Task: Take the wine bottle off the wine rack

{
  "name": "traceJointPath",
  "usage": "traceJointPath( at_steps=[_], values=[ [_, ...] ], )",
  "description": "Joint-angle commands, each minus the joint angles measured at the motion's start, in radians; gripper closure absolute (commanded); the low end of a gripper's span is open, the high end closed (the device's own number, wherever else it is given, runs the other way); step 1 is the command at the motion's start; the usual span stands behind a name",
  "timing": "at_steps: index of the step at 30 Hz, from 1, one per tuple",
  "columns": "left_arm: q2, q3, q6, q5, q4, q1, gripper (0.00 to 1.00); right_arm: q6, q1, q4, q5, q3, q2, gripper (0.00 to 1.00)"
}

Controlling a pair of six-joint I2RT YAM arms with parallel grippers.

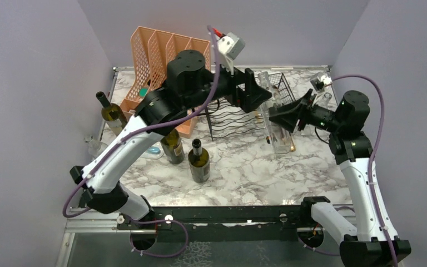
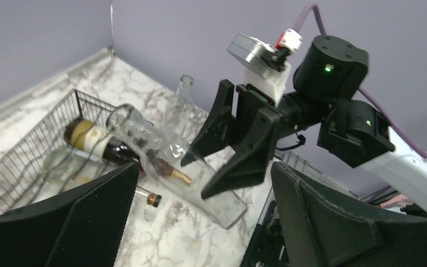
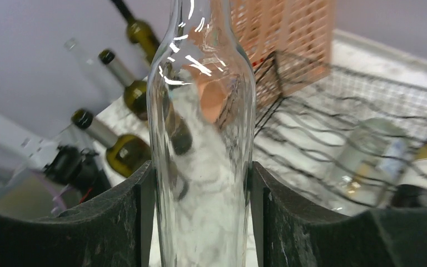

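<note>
The black wire wine rack (image 1: 234, 120) stands at mid-table behind the grippers. My right gripper (image 1: 279, 115) is shut on a clear glass wine bottle (image 1: 277, 133) and holds it tilted by the rack's right front, neck towards the back. In the right wrist view both fingers (image 3: 128, 217) press the bottle's (image 3: 200, 139) body. The left wrist view shows this bottle (image 2: 161, 147), with its base low over the marble, and a dark bottle with a cream label (image 2: 89, 136) lying in the rack (image 2: 28, 158). My left gripper (image 1: 257, 93) hovers open and empty above the rack.
Three green bottles (image 1: 199, 161) (image 1: 172, 146) (image 1: 112, 114) stand left of the rack. A peach file organiser (image 1: 161, 50) stands at the back left. A clear labelled bottle (image 3: 367, 161) lies in the rack. The clear bottle in the rack has a small brown stopper.
</note>
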State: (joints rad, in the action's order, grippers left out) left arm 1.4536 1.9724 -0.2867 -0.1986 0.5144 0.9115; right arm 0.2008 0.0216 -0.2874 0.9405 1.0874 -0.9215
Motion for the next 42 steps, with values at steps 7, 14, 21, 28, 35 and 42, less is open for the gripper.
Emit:
traceJointPath(
  at_steps=[7, 14, 21, 28, 35, 42],
  values=[
    [0.1, -0.06, -0.24, 0.037, 0.038, -0.035, 0.08, 0.032, 0.072, 0.159, 0.155, -0.125, 0.141, 0.99],
    [0.147, -0.04, -0.304, -0.06, 0.019, -0.048, 0.4, -0.005, 0.119, 0.139, 0.123, -0.127, 0.145, 0.99],
    [0.119, -0.11, -0.308, -0.102, -0.019, -0.047, 0.86, -0.033, 0.132, 0.068, -0.014, -0.138, 0.16, 0.77],
    [0.103, -0.155, -0.075, 0.159, -0.031, 0.121, 1.0, 0.02, 0.133, -0.425, -0.463, 0.059, 0.082, 0.12],
    [0.06, -0.42, 0.133, 0.481, -0.204, 0.267, 1.0, -0.056, 0.132, -0.663, -0.817, 0.366, 0.203, 0.02],
    [0.05, -0.573, 0.184, 0.59, -0.302, 0.31, 1.0, -0.081, 0.147, -0.665, -0.978, 0.487, 0.328, 0.0]
  ],
)
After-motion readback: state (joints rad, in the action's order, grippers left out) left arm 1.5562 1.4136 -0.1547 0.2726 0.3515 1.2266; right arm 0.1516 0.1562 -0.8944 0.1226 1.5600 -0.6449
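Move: The neck of the clear wine bottle that the right gripper holds is about 10 cm ahead of the open left gripper, 8 cm to its right and 8 cm lower; from the right gripper it is some 7 cm ahead, 5 cm left and 7 cm up. Far below the left gripper, roughly 43 cm, the wine rack is about 17 cm ahead and 5 cm right, and the dark bottle is about 15 cm ahead and 19 cm right. Lower the left gripper about 9 cm, edging forward and right, and close it on the clear bottle's neck while the right gripper carries the bottle some 5 cm back and a little left to meet it. Then open the right, pull it away rightward and up, turning clockwise, and take the bottle down and slightly back with the left, fingers dipping about 30 degrees. ##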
